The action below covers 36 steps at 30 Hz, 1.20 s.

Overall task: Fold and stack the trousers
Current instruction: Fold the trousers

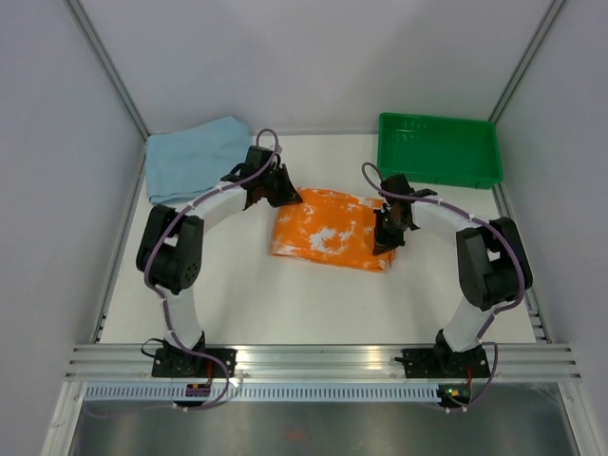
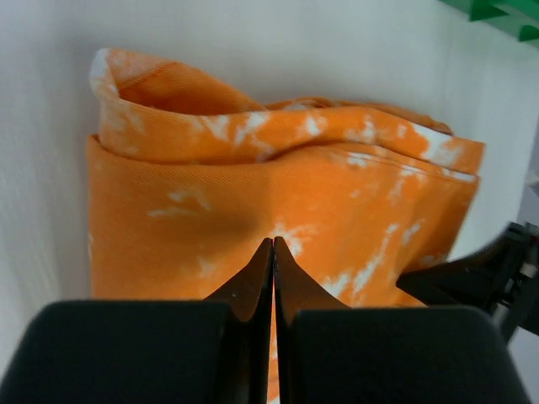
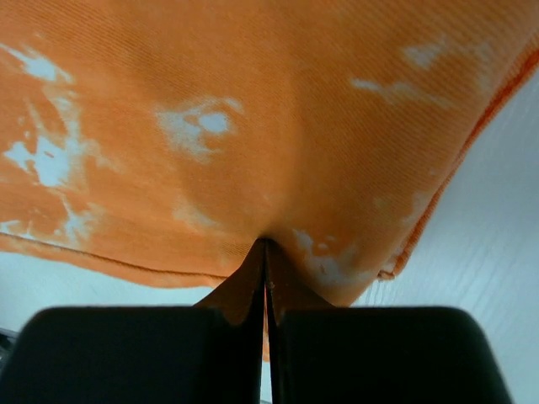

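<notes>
The trousers (image 1: pixel 332 233) lie in the middle of the table as a folded orange rectangle with white blotches. My left gripper (image 1: pixel 276 193) is at their far left corner. In the left wrist view its jaws (image 2: pixel 273 244) are shut, with a sliver of orange cloth (image 2: pixel 253 177) showing between the fingers. My right gripper (image 1: pixel 388 234) is at the bundle's right edge. In the right wrist view it (image 3: pixel 266 244) is shut on the trousers (image 3: pixel 269 109), and the fabric puckers at the tips just above the hem.
A light blue cloth (image 1: pixel 195 157) lies folded at the back left. A green tray (image 1: pixel 439 149) stands at the back right, and its corner (image 2: pixel 497 13) shows in the left wrist view. Grey walls close off the table's sides and back.
</notes>
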Each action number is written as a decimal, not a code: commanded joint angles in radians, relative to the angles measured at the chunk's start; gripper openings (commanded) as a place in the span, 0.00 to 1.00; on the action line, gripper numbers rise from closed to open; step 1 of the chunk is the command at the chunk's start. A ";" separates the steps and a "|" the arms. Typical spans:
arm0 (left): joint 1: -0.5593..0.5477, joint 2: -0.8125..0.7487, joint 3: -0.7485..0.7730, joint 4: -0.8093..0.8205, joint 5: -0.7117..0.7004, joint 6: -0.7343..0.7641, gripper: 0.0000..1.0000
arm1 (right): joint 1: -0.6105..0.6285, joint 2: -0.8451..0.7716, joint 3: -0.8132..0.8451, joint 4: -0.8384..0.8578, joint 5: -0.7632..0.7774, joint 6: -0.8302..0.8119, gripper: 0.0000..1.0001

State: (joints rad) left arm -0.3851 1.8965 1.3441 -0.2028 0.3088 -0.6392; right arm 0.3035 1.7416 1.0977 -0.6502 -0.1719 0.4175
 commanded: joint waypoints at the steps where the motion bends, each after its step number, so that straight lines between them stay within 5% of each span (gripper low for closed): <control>1: 0.014 0.093 0.041 0.040 -0.108 -0.037 0.02 | 0.000 0.045 -0.061 0.047 0.095 -0.032 0.00; 9: 0.018 0.213 0.119 -0.015 -0.125 -0.001 0.02 | 0.000 0.059 0.016 -0.005 0.166 -0.078 0.00; 13: 0.018 0.164 0.141 -0.046 -0.039 0.078 0.04 | 0.000 0.015 0.197 -0.078 0.166 -0.106 0.00; 18: 0.020 0.010 0.139 -0.095 -0.010 0.200 0.40 | 0.000 -0.019 0.318 -0.137 0.176 -0.128 0.01; 22: 0.026 -0.111 0.095 -0.139 -0.040 0.269 0.82 | 0.000 -0.042 0.251 -0.082 0.208 -0.086 0.03; 25: 0.044 -0.143 0.027 -0.150 -0.031 0.300 0.91 | -0.007 -0.071 0.196 -0.030 0.230 -0.010 0.26; 26: 0.060 -0.152 -0.012 -0.147 -0.008 0.309 0.92 | -0.012 -0.083 0.180 -0.010 0.239 0.010 0.55; 28: 0.078 -0.155 -0.057 -0.113 0.030 0.308 0.93 | -0.038 -0.132 0.125 0.050 0.241 0.067 0.92; 36: 0.115 -0.111 -0.200 0.071 0.167 0.265 0.95 | -0.208 -0.264 -0.129 0.239 0.118 0.182 0.98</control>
State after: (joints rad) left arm -0.2657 1.7599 1.1511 -0.2451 0.3939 -0.3859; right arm 0.1299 1.5200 1.0325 -0.5198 -0.0021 0.5282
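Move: Below and to the right of the left hand lies the folded trousers' middle, about 7 cm back, 8 cm right and 8 cm down; the far left corner is roughly 2 cm ahead and 3 cm left of that hand. The blue cloth is some 10 cm ahead and 22 cm left. From the right hand, already on the near right corner, the trousers' middle is 5 cm ahead and 10 cm left; the green basket is 25 cm ahead, 12 cm right. Dipping about 6.5 cm with shut fingers towards the far left part of the trousers, the left hand then climbs, opens wide and swings left and back, sinking again at the left edge. The right fingertips keep pressing on the near right corner briefly, then come free up and forward, open wide and draw off rightward, yawing some 20 degrees clockwise. ##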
